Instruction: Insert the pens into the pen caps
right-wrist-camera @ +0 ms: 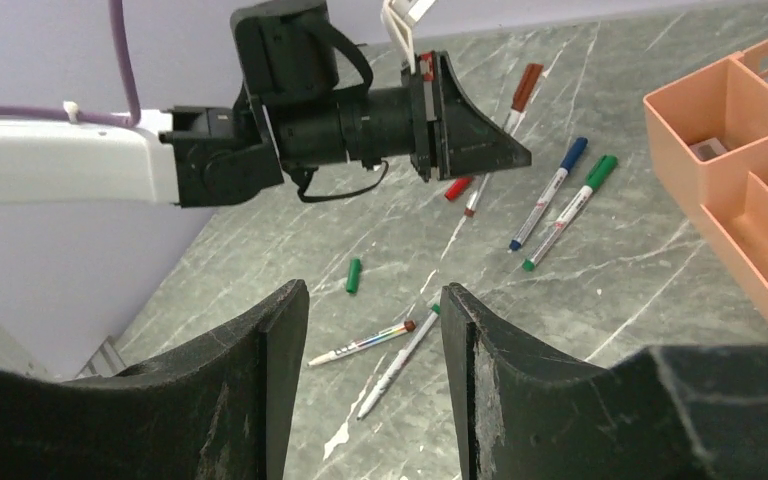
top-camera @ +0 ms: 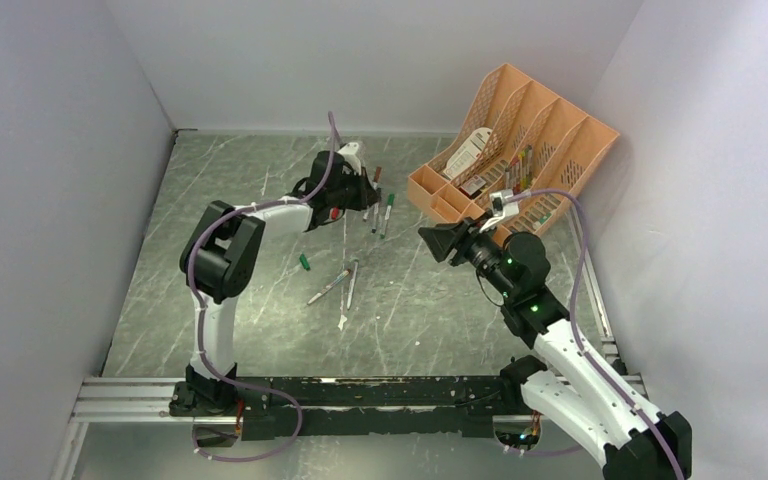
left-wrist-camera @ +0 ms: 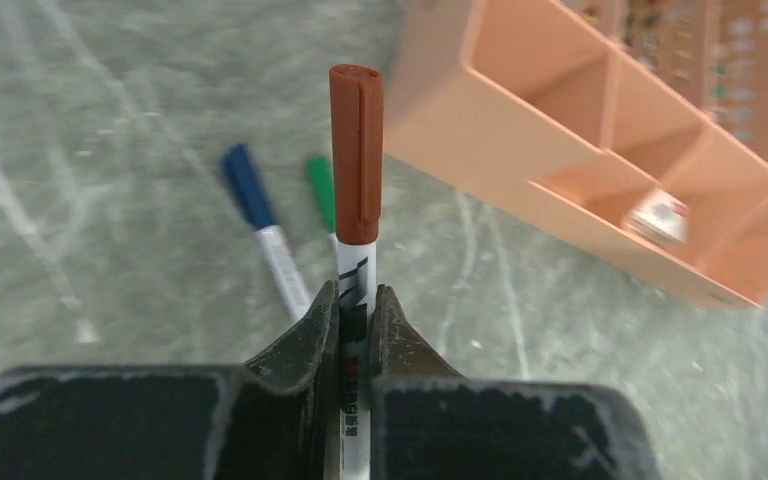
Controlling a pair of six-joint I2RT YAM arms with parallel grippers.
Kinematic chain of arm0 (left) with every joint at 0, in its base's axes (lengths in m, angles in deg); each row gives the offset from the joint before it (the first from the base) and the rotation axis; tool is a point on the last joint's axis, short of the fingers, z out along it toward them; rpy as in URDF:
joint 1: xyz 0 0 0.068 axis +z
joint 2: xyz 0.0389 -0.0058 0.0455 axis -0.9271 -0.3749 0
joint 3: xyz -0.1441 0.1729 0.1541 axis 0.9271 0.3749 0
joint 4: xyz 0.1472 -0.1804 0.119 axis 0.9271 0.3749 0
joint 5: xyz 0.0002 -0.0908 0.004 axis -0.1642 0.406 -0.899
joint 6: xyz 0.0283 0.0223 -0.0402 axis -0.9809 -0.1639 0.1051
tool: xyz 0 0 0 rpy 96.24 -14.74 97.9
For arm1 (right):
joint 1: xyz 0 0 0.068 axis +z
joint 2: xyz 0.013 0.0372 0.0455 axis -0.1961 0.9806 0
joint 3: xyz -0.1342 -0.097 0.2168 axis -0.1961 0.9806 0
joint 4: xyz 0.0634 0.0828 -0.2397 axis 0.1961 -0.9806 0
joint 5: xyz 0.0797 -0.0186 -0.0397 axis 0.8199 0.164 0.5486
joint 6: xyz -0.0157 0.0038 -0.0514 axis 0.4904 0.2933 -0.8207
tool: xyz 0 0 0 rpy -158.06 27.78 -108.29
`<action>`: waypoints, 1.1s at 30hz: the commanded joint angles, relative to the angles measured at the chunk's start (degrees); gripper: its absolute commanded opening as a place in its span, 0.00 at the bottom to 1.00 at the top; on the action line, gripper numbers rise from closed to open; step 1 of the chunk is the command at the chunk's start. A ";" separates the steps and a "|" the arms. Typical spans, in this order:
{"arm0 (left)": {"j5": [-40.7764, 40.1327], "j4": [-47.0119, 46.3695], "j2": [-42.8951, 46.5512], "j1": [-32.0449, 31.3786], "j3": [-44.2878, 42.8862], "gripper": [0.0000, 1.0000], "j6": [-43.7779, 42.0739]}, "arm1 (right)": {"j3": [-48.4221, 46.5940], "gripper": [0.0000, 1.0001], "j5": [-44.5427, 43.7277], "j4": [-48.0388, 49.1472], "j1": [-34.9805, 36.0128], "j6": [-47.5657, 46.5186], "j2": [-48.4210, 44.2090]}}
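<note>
My left gripper (left-wrist-camera: 357, 295) is shut on a white pen (left-wrist-camera: 357, 275) whose brown cap (left-wrist-camera: 357, 150) is on and points away from me; it hangs over the table's far middle (top-camera: 368, 190). My right gripper (right-wrist-camera: 372, 300) is open and holds nothing, raised above the table right of centre (top-camera: 440, 243). Below it lie two uncapped pens, one with a brown end (right-wrist-camera: 365, 343) and one with a green end (right-wrist-camera: 400, 360). A loose green cap (right-wrist-camera: 353, 275) lies to their left. A red cap (right-wrist-camera: 458, 188) lies under the left gripper. A blue-capped pen (right-wrist-camera: 545, 195) and a green-capped pen (right-wrist-camera: 570, 210) lie side by side.
An orange organiser (top-camera: 520, 150) holding bunched coloured pens and a white box stands at the back right, close to the capped pens. Grey walls close in the left, back and right. The arms' rail (top-camera: 360, 395) runs along the near edge.
</note>
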 commanded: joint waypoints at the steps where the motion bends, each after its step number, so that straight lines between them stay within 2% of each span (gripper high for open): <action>1: -16.34 14.80 -0.72 -0.42 -5.03 0.07 -5.22 | -1.11 0.51 0.86 -1.24 0.15 -0.98 0.01; 7: -27.73 23.80 -4.00 -3.39 -10.29 0.07 -6.55 | -1.36 0.51 1.23 -0.87 0.19 -1.84 1.85; 16: -30.67 29.41 -7.73 -5.48 -14.99 0.08 -4.39 | -0.70 0.51 1.37 -0.04 0.19 -1.13 2.77; 22: -29.10 30.72 -9.90 -5.51 -17.18 0.17 -4.19 | -0.48 0.51 0.50 -1.37 0.19 -1.60 2.03; 24: -28.60 30.94 -10.33 -5.50 -17.66 0.25 -2.03 | -0.45 0.51 0.40 -1.42 0.17 -1.62 2.09; 33: -24.40 30.30 -7.80 -5.04 -16.12 0.44 -0.79 | -0.20 0.51 1.19 -0.12 0.14 -1.65 3.60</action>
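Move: Held in the left hand is the brown-capped pen, bound for a bare table spot about 3 cm to the left, 1 cm ahead and 7 cm below. The blue-capped pen lies some 2 cm right of that spot, the green-capped pen about 2 to 3 cm farther right again; the red cap lies 10 cm to the hand's left, level with it. From the empty right hand that spot is roughly 20 cm ahead, 13 cm left and 24 cm below. Lowering the brown-capped pen to the table beside the blue-capped one, the left hand first swings left and a little forward, then sinks about 7 cm in all while easing back slightly. Its wrist rolls left side up and turns counter-clockwise, some 30 degrees together; once down, the fingers open and let go of the pen. The empty right hand sinks about 2 cm. ##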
